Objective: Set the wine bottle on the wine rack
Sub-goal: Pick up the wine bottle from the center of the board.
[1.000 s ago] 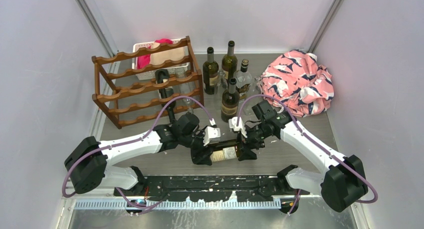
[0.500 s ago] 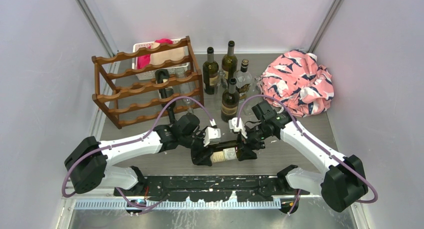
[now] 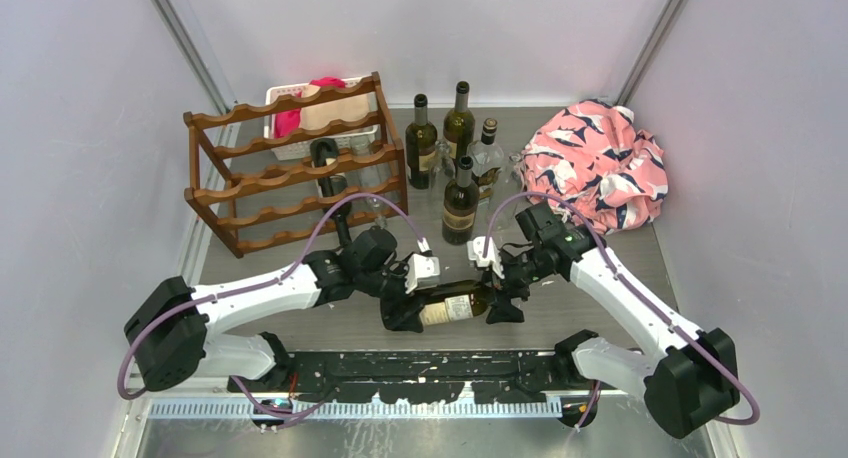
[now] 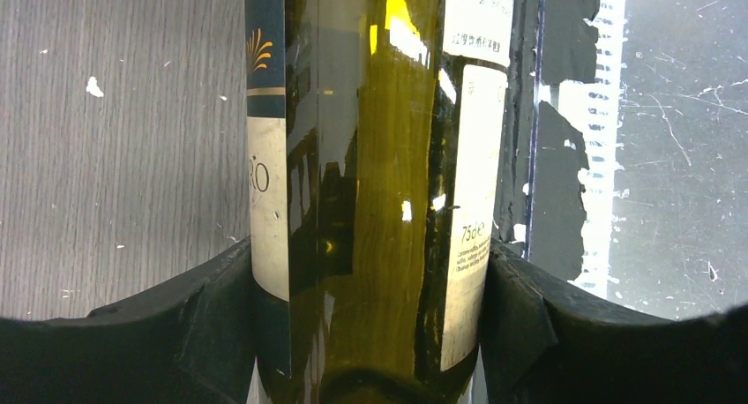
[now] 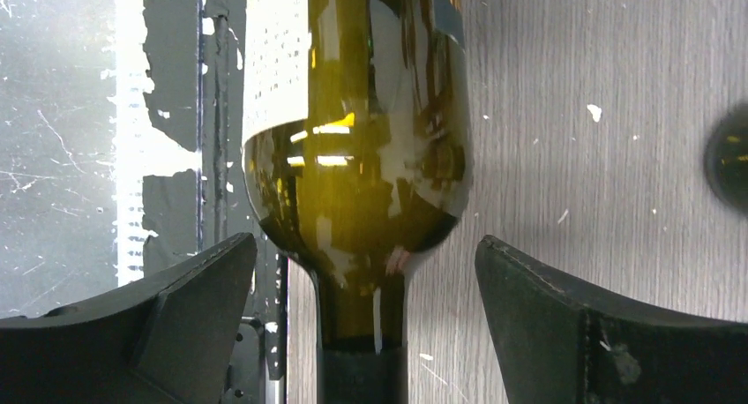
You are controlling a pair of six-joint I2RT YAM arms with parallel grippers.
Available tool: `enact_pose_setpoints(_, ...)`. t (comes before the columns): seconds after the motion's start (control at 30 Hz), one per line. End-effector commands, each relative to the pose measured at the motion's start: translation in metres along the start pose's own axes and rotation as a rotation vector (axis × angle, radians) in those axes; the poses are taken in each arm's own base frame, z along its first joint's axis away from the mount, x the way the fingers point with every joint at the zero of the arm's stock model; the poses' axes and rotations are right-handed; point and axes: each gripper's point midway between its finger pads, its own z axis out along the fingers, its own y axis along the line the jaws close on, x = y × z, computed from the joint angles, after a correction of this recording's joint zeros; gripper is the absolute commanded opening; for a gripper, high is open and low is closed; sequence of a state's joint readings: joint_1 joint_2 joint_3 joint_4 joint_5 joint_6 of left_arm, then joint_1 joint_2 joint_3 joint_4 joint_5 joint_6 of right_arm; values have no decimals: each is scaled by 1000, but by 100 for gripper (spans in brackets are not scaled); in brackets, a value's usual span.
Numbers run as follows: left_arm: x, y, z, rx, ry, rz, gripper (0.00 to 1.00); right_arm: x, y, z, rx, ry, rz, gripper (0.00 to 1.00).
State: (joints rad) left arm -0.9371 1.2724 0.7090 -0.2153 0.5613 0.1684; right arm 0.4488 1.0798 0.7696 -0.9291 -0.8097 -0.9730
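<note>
The wine bottle (image 3: 452, 306), olive-green glass with a cream label, lies level close to the table's front edge, its neck pointing right. My left gripper (image 3: 400, 308) is shut on its body; in the left wrist view both black fingers (image 4: 212, 307) press the labelled glass of the bottle (image 4: 370, 183). My right gripper (image 3: 503, 300) is open at the neck end. In the right wrist view its gripper (image 5: 363, 254) straddles the bottle (image 5: 362, 166) at the shoulder with a clear gap on each side. The wine rack (image 3: 295, 168), dark reddish-brown with wavy rails, stands at the back left.
Three upright bottles (image 3: 460, 123) cluster at the back centre, with another bottle (image 3: 460, 203) standing just behind my grippers. A pink patterned cloth bundle (image 3: 600, 163) sits at the back right. A white basket (image 3: 300, 108) is behind the rack, and a dark bottle (image 3: 324, 168) shows inside it.
My right gripper has opened off the bottle's neck and shifted slightly to the right. The left gripper and the bottle have stayed where they were.
</note>
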Motion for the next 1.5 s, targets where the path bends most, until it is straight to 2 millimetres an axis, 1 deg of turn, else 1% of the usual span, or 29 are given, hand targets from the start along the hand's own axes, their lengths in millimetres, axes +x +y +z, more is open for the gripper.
enact_pose_setpoints(0.0,-56,-7,-14,13,-186,134,0,-3,0,-15,30,-4,-38,100)
enact_pose_setpoints(0.13,-54,-7,-15,12,-178,132,0,-4,-3,-22,59,-11,-29,98)
enact_pose_setpoints(0.2,-54,-8,-16,12,-176,131,0,-2,-1,-21,49,-9,-27,92)
enact_pose_setpoints(0.33,-54,-8,-16,14,-177,129,0,-3,1,-18,25,-23,-14,72)
enact_pose_setpoints(0.5,-55,-8,-15,20,-179,123,0,-6,5,-15,2,-42,-10,35)
enact_pose_setpoints(0.63,-55,-7,-14,18,-174,120,0,-7,7,-13,-13,-41,-13,15)
enact_pose_setpoints(0.7,-55,-7,-14,18,-175,121,0,-7,8,-13,-18,-39,-12,7)
enact_pose_setpoints(0.8,-55,-7,-14,14,-176,123,0,-10,10,-14,-21,-43,-10,1)
enact_pose_setpoints(0.97,-51,-2,-13,-10,-165,115,0,-22,12,-21,-26,-65,22,1)
enact_pose_setpoints(1.0,-50,-1,-13,-18,-158,105,4,-25,11,-22,-20,-64,31,1)
enact_pose_setpoints(1.13,-45,7,-14,-69,-126,40,42,-28,9,-28,-4,-62,54,1)
enact_pose_setpoints(1.23,-43,8,-16,-88,-122,28,60,-30,9,-30,-3,-75,65,1)
enact_pose_setpoints(1.33,-42,9,-19,-105,-138,34,70,-33,10,-32,-9,-90,74,1)
enact_pose_setpoints(1.4,-44,8,-22,-114,-156,40,75,-33,10,-33,-7,-93,78,1)
enact_pose_setpoints(1.47,-46,8,-25,-122,-173,46,83,-33,9,-34,-4,-95,80,1)
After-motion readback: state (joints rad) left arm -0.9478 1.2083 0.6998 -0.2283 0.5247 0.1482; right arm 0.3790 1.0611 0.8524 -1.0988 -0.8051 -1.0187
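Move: The right hand stands open around the shoulder of the lying wine bottle; its neck is about 3 cm to the right and 1 cm back, at about hand height. A standing dark bottle is some 20 cm ahead and 7 cm left, a clear bottle about 23 cm ahead and 1 cm right. From the left hand, already gripping the body near its base, the neck lies about 20 cm right and 1 cm ahead. Right hand shifts about 1.5 cm right, pinches the neck, then rises some 1.5 cm; left keeps its hold. ##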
